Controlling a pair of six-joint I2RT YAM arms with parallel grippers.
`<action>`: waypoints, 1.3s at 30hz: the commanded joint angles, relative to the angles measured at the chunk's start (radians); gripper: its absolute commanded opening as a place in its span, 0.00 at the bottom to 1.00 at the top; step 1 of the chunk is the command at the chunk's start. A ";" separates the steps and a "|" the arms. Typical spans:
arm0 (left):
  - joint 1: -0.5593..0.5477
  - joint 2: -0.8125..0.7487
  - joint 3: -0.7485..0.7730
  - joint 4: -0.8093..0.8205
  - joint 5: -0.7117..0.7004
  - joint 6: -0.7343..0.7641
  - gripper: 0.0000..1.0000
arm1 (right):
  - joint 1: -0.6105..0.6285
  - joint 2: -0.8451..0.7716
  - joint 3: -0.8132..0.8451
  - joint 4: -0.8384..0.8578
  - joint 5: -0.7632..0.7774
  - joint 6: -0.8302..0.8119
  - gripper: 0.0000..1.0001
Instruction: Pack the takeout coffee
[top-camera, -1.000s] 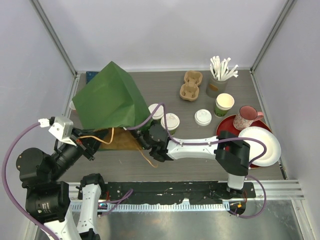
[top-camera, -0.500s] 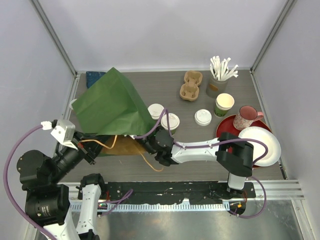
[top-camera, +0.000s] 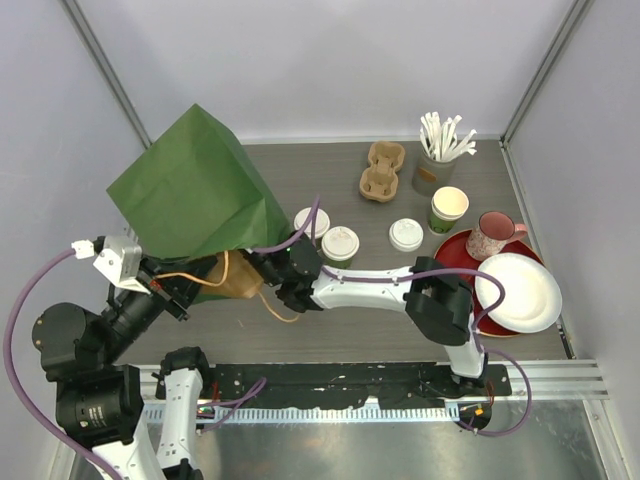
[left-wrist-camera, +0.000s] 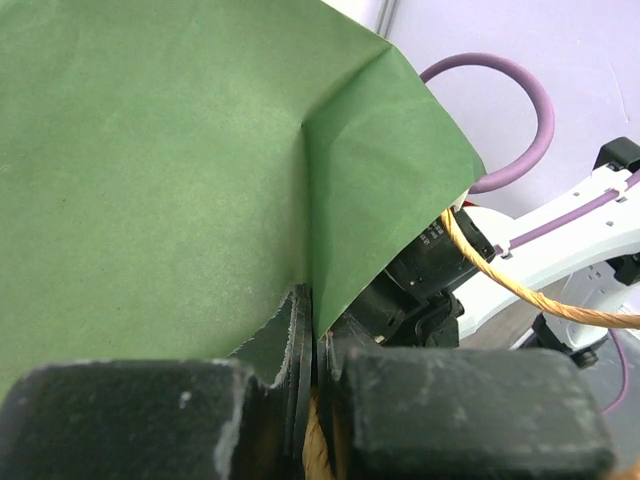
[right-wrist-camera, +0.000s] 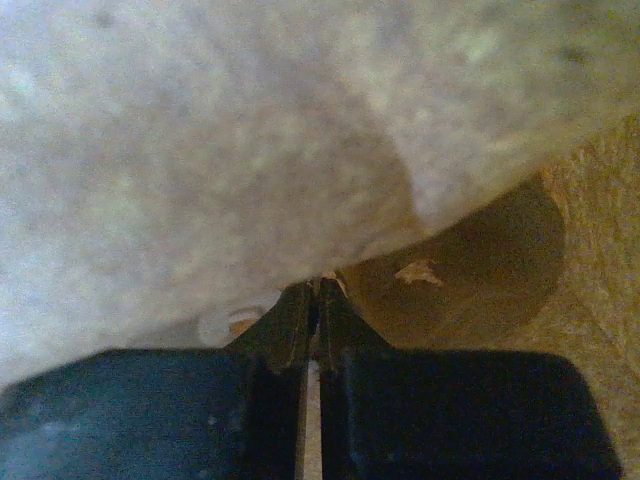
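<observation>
Two takeout coffee cups with white lids (top-camera: 312, 222) (top-camera: 340, 243) stand on the table just right of a green paper bag (top-camera: 190, 190). The bag is lifted off the table, its closed bottom pointing up and back and its brown-lined mouth (top-camera: 235, 280) facing the arms. My left gripper (top-camera: 195, 287) is shut on the left edge of the mouth; in the left wrist view its jaws (left-wrist-camera: 315, 320) pinch the green paper (left-wrist-camera: 150, 180). My right gripper (top-camera: 265, 272) is shut inside the bag. Orange handle cords (top-camera: 200, 272) hang loose.
A third white lid (top-camera: 406, 234) sits further right. Behind it are a cardboard cup carrier (top-camera: 381, 170), a pot of white sticks (top-camera: 437, 160) and a lidless white cup with a green band (top-camera: 448, 210). A pink mug (top-camera: 490, 235) stands on a red plate (top-camera: 455, 255) under a white plate (top-camera: 520, 292).
The bag has swung up and to the left, off the table. My right gripper moved left with it. The cups have not moved.
</observation>
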 joint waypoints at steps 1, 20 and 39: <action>-0.003 -0.027 0.044 -0.019 0.112 -0.051 0.00 | -0.066 0.034 0.131 0.134 0.087 0.040 0.01; -0.006 -0.003 0.110 -0.025 -0.009 -0.024 0.00 | -0.096 -0.151 -0.169 -0.077 0.103 -0.004 0.41; -0.012 0.046 0.026 -0.152 -0.218 0.073 0.00 | 0.006 -0.532 -0.415 -0.639 -0.001 -0.007 0.71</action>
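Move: Inside the tilted paper bag, the cup carrier lies at the right fingertips, its middle roughly 3 cm farther forward, 3 cm left and 3 cm up. Outside on the table, the nearer lidded cup stands about 4 cm ahead and 19 cm right of the right hand, the farther one about 9 cm ahead and 13 cm right, both some 37 cm below. From the left hand, the carrier is about 15 cm ahead, 7 cm right and 3 cm higher. Letting go of the carrier inside the bag: the right hand first lifts about 2 cm more, then opens its fingers widely as it sinks some 11 cm, draws right and slightly back, and tips its upward-pointing fingers about 30 degrees towards level. The left fingers keep pinching the bag's rim, rising a little, then lowering about 5 cm. ##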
